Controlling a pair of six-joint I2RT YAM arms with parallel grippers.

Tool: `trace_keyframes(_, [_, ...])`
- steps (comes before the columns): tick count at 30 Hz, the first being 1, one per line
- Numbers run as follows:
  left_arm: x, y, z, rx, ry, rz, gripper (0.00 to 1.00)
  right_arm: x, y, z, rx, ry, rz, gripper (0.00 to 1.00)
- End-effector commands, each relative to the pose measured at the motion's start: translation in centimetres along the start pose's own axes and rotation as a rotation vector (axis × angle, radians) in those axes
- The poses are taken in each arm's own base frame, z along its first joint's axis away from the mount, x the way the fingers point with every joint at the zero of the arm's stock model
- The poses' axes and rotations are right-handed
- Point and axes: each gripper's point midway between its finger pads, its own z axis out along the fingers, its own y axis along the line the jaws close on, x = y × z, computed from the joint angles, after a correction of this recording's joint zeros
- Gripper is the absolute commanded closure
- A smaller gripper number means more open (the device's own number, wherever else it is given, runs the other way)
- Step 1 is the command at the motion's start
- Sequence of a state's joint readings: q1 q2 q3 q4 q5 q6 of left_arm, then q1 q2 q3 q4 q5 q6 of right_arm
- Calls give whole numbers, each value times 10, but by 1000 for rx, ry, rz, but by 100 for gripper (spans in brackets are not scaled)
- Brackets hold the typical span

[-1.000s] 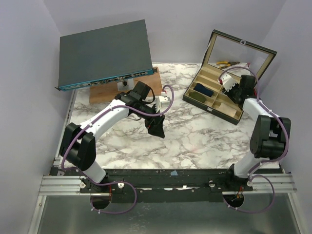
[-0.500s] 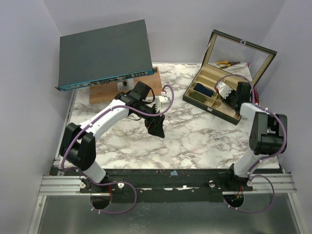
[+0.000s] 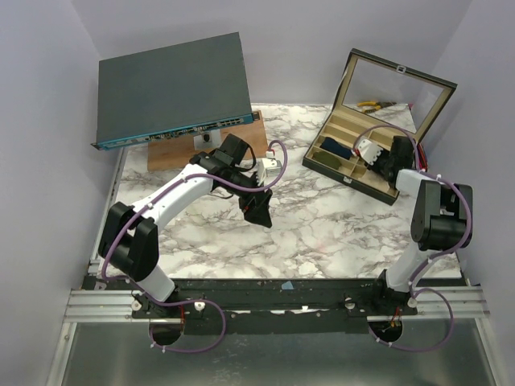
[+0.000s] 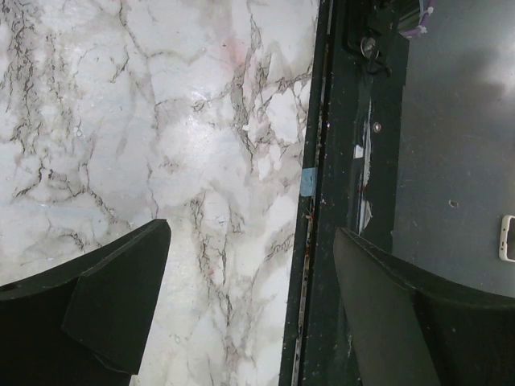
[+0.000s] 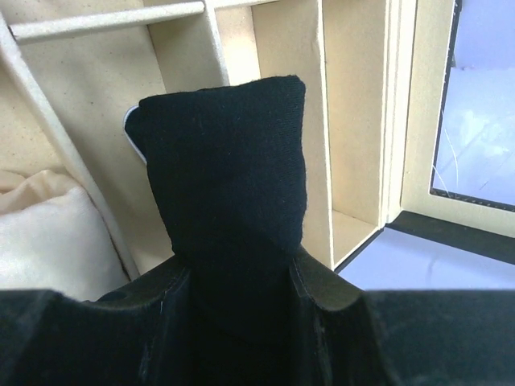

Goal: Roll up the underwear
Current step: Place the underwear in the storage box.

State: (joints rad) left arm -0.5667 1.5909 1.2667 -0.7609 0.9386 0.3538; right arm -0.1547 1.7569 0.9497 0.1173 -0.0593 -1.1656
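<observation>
The underwear (image 5: 229,169) is a rolled black bundle with a sliver of white trim at its left edge. My right gripper (image 5: 238,261) is shut on its lower end and holds it over the cream compartments of the open box (image 5: 354,121). From above, the right gripper (image 3: 378,157) hangs over the box (image 3: 354,178) at the back right, and the roll itself is hard to make out there. My left gripper (image 3: 259,211) hovers above the middle of the marble table. It is open (image 4: 251,233) with nothing between its black fingers (image 4: 121,297).
A small dark blue fabric roll (image 3: 335,149) lies in a left compartment of the box. A cream cushion (image 5: 48,233) fills another. The box lid (image 3: 402,88) stands open behind. A grey network switch (image 3: 173,88) rests on a wooden board (image 3: 256,135) at the back left.
The right arm has folded in, and its gripper has come down a little over the box with the underwear still in it. The left arm has not moved.
</observation>
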Motion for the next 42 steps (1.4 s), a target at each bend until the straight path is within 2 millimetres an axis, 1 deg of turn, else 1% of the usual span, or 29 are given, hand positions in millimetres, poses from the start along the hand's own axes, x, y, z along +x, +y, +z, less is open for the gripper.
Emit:
trace_keyframes(1, [-3, 3, 0, -4, 2, 5, 12, 21, 31, 10, -151, 50, -5, 99])
trace_keyframes(5, [-3, 5, 1, -6, 5, 1, 12, 25, 42, 12, -229, 63, -6, 96])
trace_keyframes(11, [-3, 6, 0, -14, 8, 3, 12, 22, 54, 7, -317, 55, -2, 88])
trace_keyframes(16, [-2, 7, 1, -14, 11, -2, 12, 25, 59, 5, -354, 76, -3, 75])
trace_keyframes(18, [-2, 7, 1, -13, 10, -1, 12, 27, 59, 4, -356, 84, -2, 68])
trace_keyframes(19, [-2, 7, 1, -13, 10, 1, 12, 27, 60, 4, -358, 87, -3, 63])
trace_keyframes(21, [-3, 7, 1, -14, 10, 2, 12, 28, 58, 4, -358, 93, 2, 54])
trace_keyframes(23, [-3, 6, 0, -14, 10, 3, 12, 27, 54, 4, -353, 95, 8, 50])
trace_keyframes(27, [-2, 7, 0, -15, 13, 4, 12, 24, 49, 2, -359, 95, 21, 46])
trace_keyframes(32, [-2, 6, 0, -16, 12, 7, 12, 20, 40, -1, -368, 88, 41, 43])
trace_keyframes(36, [-2, 7, 0, -14, 12, 6, 12, 19, 38, -3, -398, 93, 51, 38])
trace_keyframes(42, [-3, 7, 0, -14, 11, 8, 12, 13, 36, -5, -426, 85, 63, 35])
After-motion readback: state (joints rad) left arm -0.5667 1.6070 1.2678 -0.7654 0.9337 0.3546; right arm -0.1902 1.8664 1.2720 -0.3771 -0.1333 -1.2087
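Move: The right hand already holds the rolled black underwear inside the storage box, close over the slot for it, whose middle is about 2 cm to the hand's left and some 3 cm below. The white cloth lies about 6 cm nearer the base and 4 cm to the left; the navy cloth is roughly 17 cm left and 4 cm farther out. For the idle left hand, that slot is some 23 cm ahead, 40 cm right and 13 cm lower. The right hand stays almost in place over the slot beside the white cloth, easing slightly forward and back and sinking about 1 cm while its pinch on the rolled underwear continues and the fingers steadily tip some 15 degrees more steeply down. About halfway through, the fingers start to spread from roughly a third to two thirds open, releasing their squeeze on the roll as the hand creeps up again by about half a centimetre, still right beside the roll. ##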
